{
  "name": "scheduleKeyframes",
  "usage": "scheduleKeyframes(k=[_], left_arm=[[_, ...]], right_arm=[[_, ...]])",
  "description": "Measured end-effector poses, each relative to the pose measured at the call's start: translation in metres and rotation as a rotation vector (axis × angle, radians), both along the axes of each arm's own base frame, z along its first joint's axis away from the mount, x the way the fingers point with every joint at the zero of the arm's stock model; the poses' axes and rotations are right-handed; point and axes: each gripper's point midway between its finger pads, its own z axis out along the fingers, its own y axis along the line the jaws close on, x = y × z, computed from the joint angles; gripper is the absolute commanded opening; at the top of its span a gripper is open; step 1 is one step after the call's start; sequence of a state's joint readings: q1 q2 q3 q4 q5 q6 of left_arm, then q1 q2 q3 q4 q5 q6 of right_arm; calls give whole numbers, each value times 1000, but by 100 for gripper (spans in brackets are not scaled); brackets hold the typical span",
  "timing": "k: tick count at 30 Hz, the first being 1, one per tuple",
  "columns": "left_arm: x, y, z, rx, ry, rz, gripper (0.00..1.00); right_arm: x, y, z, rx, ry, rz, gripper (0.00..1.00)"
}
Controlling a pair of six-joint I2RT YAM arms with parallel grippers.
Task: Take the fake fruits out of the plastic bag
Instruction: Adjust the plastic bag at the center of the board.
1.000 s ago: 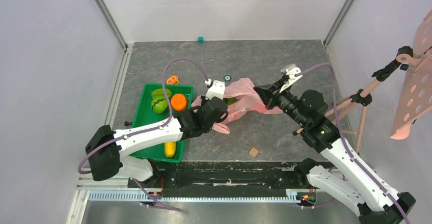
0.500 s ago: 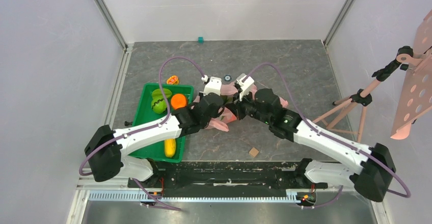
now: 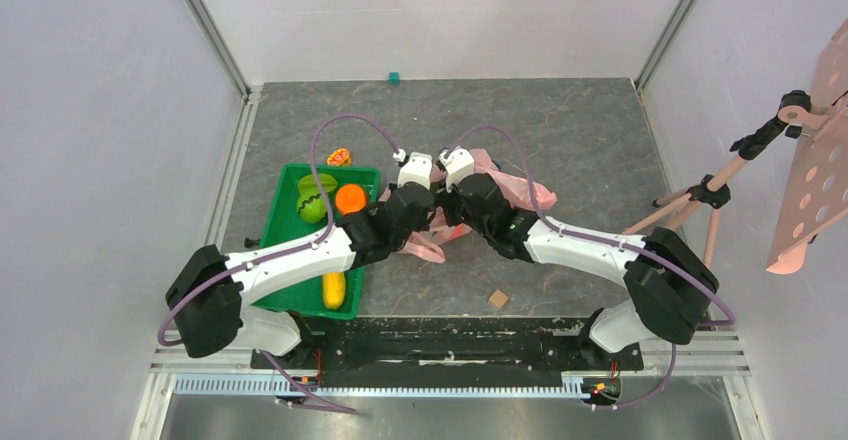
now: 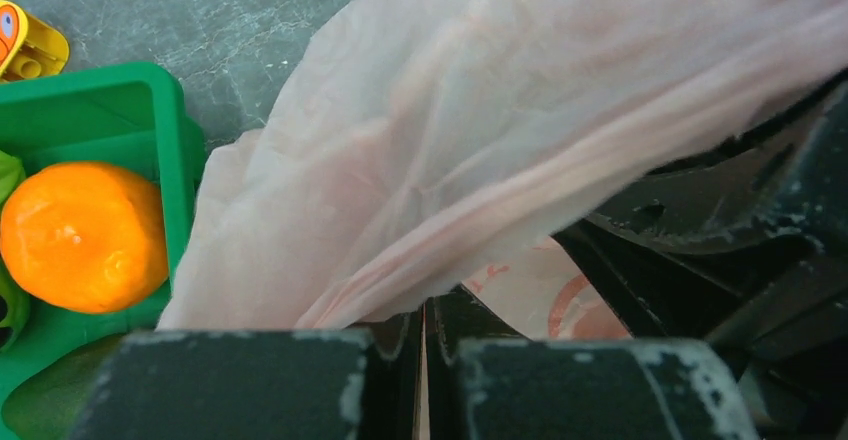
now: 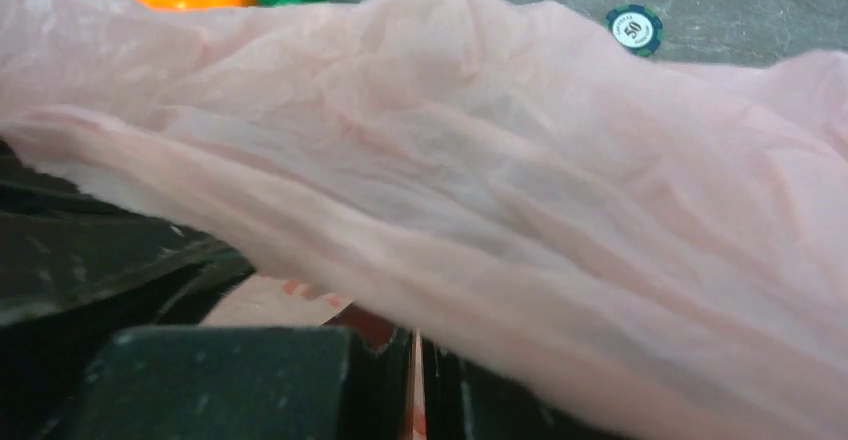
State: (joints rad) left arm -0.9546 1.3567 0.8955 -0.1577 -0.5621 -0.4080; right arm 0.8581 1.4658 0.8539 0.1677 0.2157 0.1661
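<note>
The pink plastic bag [image 3: 505, 188] lies crumpled on the grey floor just right of the green tray. My left gripper [image 3: 424, 206] and right gripper [image 3: 456, 200] meet at its left end, almost touching. In the left wrist view the left gripper [image 4: 425, 312] is shut with a thin strip of the bag [image 4: 480, 110] between its jaws. In the right wrist view the right gripper [image 5: 415, 348] is also shut on bag film [image 5: 520, 160]. The fake fruits are in plain view in the tray. Only a dark red patch [image 5: 368, 324] shows under the film, and I cannot tell what it is.
The green tray [image 3: 330, 167] holds an orange ball [image 3: 351, 200], a green fruit [image 3: 314, 200] and a yellow fruit [image 3: 333, 290]. A small yellow toy [image 3: 339, 157], a poker chip [image 5: 635, 29], a brown block [image 3: 497, 299] and a teal cube [image 3: 394, 78] lie around. A tripod stand [image 3: 700, 195] is at the right.
My right arm has swung left from the bag's right end to its left end, beside the left gripper. The bag has slackened and bunched leftward. The left arm has barely moved.
</note>
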Motion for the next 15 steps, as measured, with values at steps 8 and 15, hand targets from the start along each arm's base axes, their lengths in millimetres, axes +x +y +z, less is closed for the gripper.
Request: scheduleKeyframes(k=[8,15], left_arm=[[7,14,-26,14,42,28,2],[6,27,-51,23,94,57,2]], right_arm=[[-15,-22,-52,-24,44,-36,0],[-39,-37,-85,-9,135,-50,0]])
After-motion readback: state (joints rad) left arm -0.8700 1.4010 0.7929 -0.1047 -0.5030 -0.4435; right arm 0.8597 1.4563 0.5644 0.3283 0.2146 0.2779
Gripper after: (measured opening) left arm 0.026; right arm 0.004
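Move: Both grippers sit almost together above the plastic bag. From the left one the bag's middle is about 6 cm right, 2 cm ahead and 10 cm below; from the right one, 3 cm right, level with it and 9 cm below. The orange is some 17 cm left and 4 cm ahead of the left gripper. From the right gripper, the poker chip is about 13 cm straight ahead and the wooden block 19 cm back and 10 cm right. Drive the right gripper, fingers still shut under the bag's rim, down about 8 cm while drawing it back and right some 4 cm each, its fingers tipping slightly further down. Keep the left gripper's pinch on the rim and lower it about 5 cm, easing left nearly 3 cm, so the hands part. ##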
